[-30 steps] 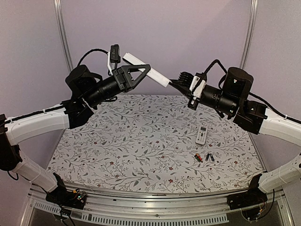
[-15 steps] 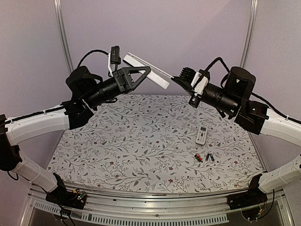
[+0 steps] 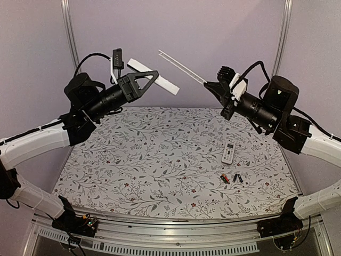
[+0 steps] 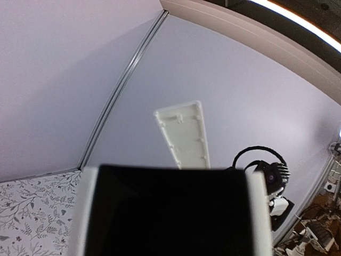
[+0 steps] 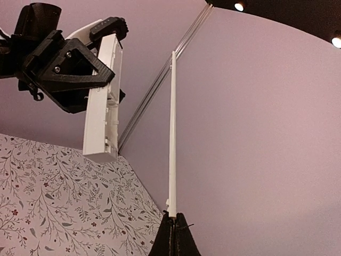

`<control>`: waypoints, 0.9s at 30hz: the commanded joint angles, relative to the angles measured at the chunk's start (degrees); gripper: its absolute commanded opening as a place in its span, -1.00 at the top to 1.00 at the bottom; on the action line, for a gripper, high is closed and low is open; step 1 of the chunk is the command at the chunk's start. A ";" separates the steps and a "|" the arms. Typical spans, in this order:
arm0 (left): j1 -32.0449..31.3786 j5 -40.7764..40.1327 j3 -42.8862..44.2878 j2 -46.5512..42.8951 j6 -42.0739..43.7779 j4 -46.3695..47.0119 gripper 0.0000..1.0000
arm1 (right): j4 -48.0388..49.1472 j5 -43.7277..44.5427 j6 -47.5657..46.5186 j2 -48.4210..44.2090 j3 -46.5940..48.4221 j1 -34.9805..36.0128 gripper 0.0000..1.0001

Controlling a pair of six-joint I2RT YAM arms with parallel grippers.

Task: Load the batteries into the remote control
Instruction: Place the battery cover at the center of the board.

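High above the table, my left gripper [image 3: 149, 78] is shut on a long white remote control [image 3: 167, 84], whose black front [image 4: 184, 136] faces the left wrist camera. My right gripper [image 3: 211, 85] is shut on the end of the remote's thin white back cover [image 3: 181, 66], held clear of the remote with a gap between them. In the right wrist view the cover [image 5: 172, 133] stands edge-on above the closed jaws [image 5: 175, 226], with the remote [image 5: 101, 112] to its left. The batteries [image 3: 232, 178], one red and two black, lie on the table at the right front.
A small white remote [image 3: 228, 153] with a screen lies on the floral tablecloth [image 3: 149, 160], just behind the batteries. Purple walls with metal corner posts [image 3: 69, 37] close off the back.
The right gripper has drawn the thin cover off the long remote and carried it right and up. The left arm has swung left with the remote, opening a gap.
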 commanded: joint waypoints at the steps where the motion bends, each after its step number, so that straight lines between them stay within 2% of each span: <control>1: 0.78 -4.51 -1.30 -4.61 9.60 -5.06 1.00 | -7.03 1.49 18.99 1.04 2.72 -6.76 1.00; 5: 0.77 -7.47 -2.78 -7.89 13.57 -5.40 1.00 | -16.15 -4.63 41.87 6.42 2.82 -11.06 1.00; 9: 0.87 -8.97 -3.65 -9.09 13.98 -5.25 1.00 | -17.50 -13.63 60.29 13.46 0.02 -14.74 1.00; 12: 0.76 -8.37 -4.16 -9.03 13.13 -5.10 1.00 | -17.09 -19.03 70.36 17.39 -2.20 -16.62 1.00; 17: 0.78 -8.32 -4.76 -9.15 12.53 -4.68 1.00 | -16.54 -26.73 77.56 25.09 -4.29 -18.23 1.00; 27: 0.76 -8.43 -5.15 -9.48 13.34 -4.46 1.00 | -15.95 -35.30 79.85 34.89 -7.14 -20.71 1.00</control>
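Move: The center of the board, where the right hand is to take the battery cover it holds, lies about 17 cm ahead of that hand, 8 cm to its left and 44 cm below. Also on the board, a white handset lies 17 cm ahead and 14 cm right, and the red-green batteries 3 cm ahead and 11 cm right. From the left hand, the center is roughly 15 cm ahead, 7 cm right and 45 cm down. The right hand, shut on one end of the battery cover throughout, carries it about 34 cm down towards the center of the board, swinging some 10 cm forward and a little right before easing back a few centimetres, while the wrist rolls over by more than 100 degrees so the fingers end pointing left and slanting down. Meanwhile the left hand keeps its pinch on the remote and draws it some 4 cm left, away from the center, with a slight turn counter-clockwise. ##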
